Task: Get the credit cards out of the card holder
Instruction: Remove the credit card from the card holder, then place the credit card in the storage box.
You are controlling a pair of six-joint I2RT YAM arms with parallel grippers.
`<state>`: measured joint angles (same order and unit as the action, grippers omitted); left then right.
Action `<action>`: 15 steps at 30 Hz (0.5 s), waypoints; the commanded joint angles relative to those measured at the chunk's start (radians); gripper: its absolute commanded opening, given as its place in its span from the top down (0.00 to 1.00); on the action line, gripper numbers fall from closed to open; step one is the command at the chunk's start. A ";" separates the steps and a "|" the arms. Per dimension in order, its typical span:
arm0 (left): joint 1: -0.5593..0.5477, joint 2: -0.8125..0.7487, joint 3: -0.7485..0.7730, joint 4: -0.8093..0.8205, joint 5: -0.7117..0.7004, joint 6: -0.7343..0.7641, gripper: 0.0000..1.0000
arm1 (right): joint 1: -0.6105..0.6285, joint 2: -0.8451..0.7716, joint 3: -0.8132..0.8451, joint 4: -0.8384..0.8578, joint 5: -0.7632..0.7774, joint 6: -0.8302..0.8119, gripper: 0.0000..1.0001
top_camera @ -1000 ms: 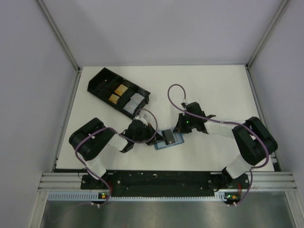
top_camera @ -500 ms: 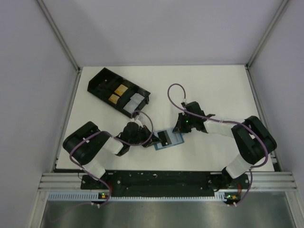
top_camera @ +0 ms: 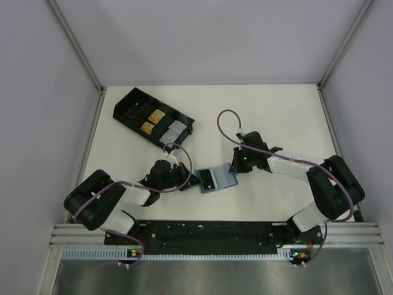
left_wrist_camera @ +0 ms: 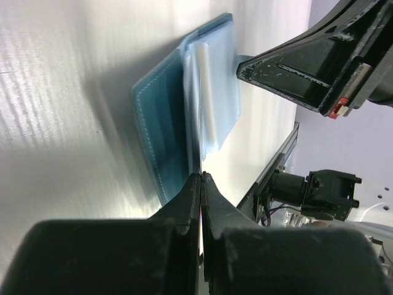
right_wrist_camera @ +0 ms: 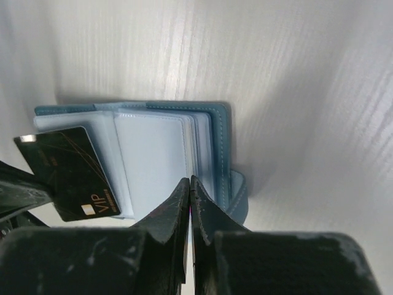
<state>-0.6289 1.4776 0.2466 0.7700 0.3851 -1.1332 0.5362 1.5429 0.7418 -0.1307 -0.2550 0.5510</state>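
Observation:
The blue card holder [top_camera: 225, 179] lies open on the white table between both arms. A black credit card [top_camera: 210, 179] marked VIP sticks out of its left side, tilted. My left gripper [top_camera: 195, 180] is shut on that card's outer edge; in the left wrist view the card runs edge-on from the closed tips [left_wrist_camera: 201, 177] along the holder [left_wrist_camera: 161, 129]. My right gripper [top_camera: 235, 169] is shut with nothing between its fingers, and its tips [right_wrist_camera: 190, 179] rest on the pale sleeves of the holder [right_wrist_camera: 216, 141] near the tab [right_wrist_camera: 238, 195]. The card [right_wrist_camera: 67, 172] shows at the left.
A black compartmented tray [top_camera: 130, 103] with gold and pale items stands at the back left. Purple cables loop above each wrist [top_camera: 222, 123]. Grey walls close in the table on three sides, and the metal rail [top_camera: 215, 230] runs along the near edge.
The left arm has drawn back to the left and risen a little, and the black card has slid left, farther out of the holder. The right gripper has stayed on the holder.

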 commanded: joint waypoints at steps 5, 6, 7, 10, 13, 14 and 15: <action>0.006 -0.126 0.031 -0.030 0.081 0.137 1.00 | -0.015 -0.159 0.111 -0.119 -0.099 -0.215 0.72; 0.008 -0.137 0.043 -0.041 0.099 0.153 1.00 | -0.015 -0.174 0.119 -0.122 -0.136 -0.238 0.65; 0.008 -0.145 0.055 -0.050 0.116 0.171 1.00 | -0.015 -0.187 0.125 -0.121 -0.171 -0.259 0.58; 0.006 -0.164 0.086 -0.078 0.167 0.228 1.00 | -0.015 -0.213 0.151 -0.119 -0.282 -0.319 0.40; 0.008 -0.187 0.120 -0.101 0.213 0.274 1.00 | -0.015 -0.185 0.192 -0.129 -0.386 -0.387 0.30; 0.008 -0.195 0.131 -0.104 0.230 0.291 1.00 | -0.015 -0.172 0.206 -0.136 -0.417 -0.420 0.28; 0.008 -0.200 0.143 -0.110 0.247 0.308 1.00 | -0.013 -0.158 0.224 -0.147 -0.455 -0.436 0.27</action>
<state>-0.6262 1.3239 0.3290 0.6640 0.5388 -0.9295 0.5285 1.3602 0.8867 -0.2562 -0.5262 0.2474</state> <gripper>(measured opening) 0.007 0.714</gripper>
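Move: Your left gripper already pinches the black credit card, which is out of its sleeve. The right gripper's tips, shut, lie about 13 cm to the left gripper's right and 4 cm ahead, some 1 cm lower. The card holder's middle is roughly 7 cm right of the left gripper, level fore-and-aft, 3 cm below. From the right gripper the card is about 10 cm left, 4 cm back and 1 cm higher; the holder's clasp strap is about 2 cm right, 1 cm back, 1 cm below. Take the right gripper up off the card holder's right edge by about 10 cm, opening its fingers wide from shut, easing it a little left towards the card and turning it counter-clockwise. Meanwhile lift the left gripper some 5 cm with the card still pinched, tipping its fingers upward and swinging them clockwise to bring the card clear above the holder. ##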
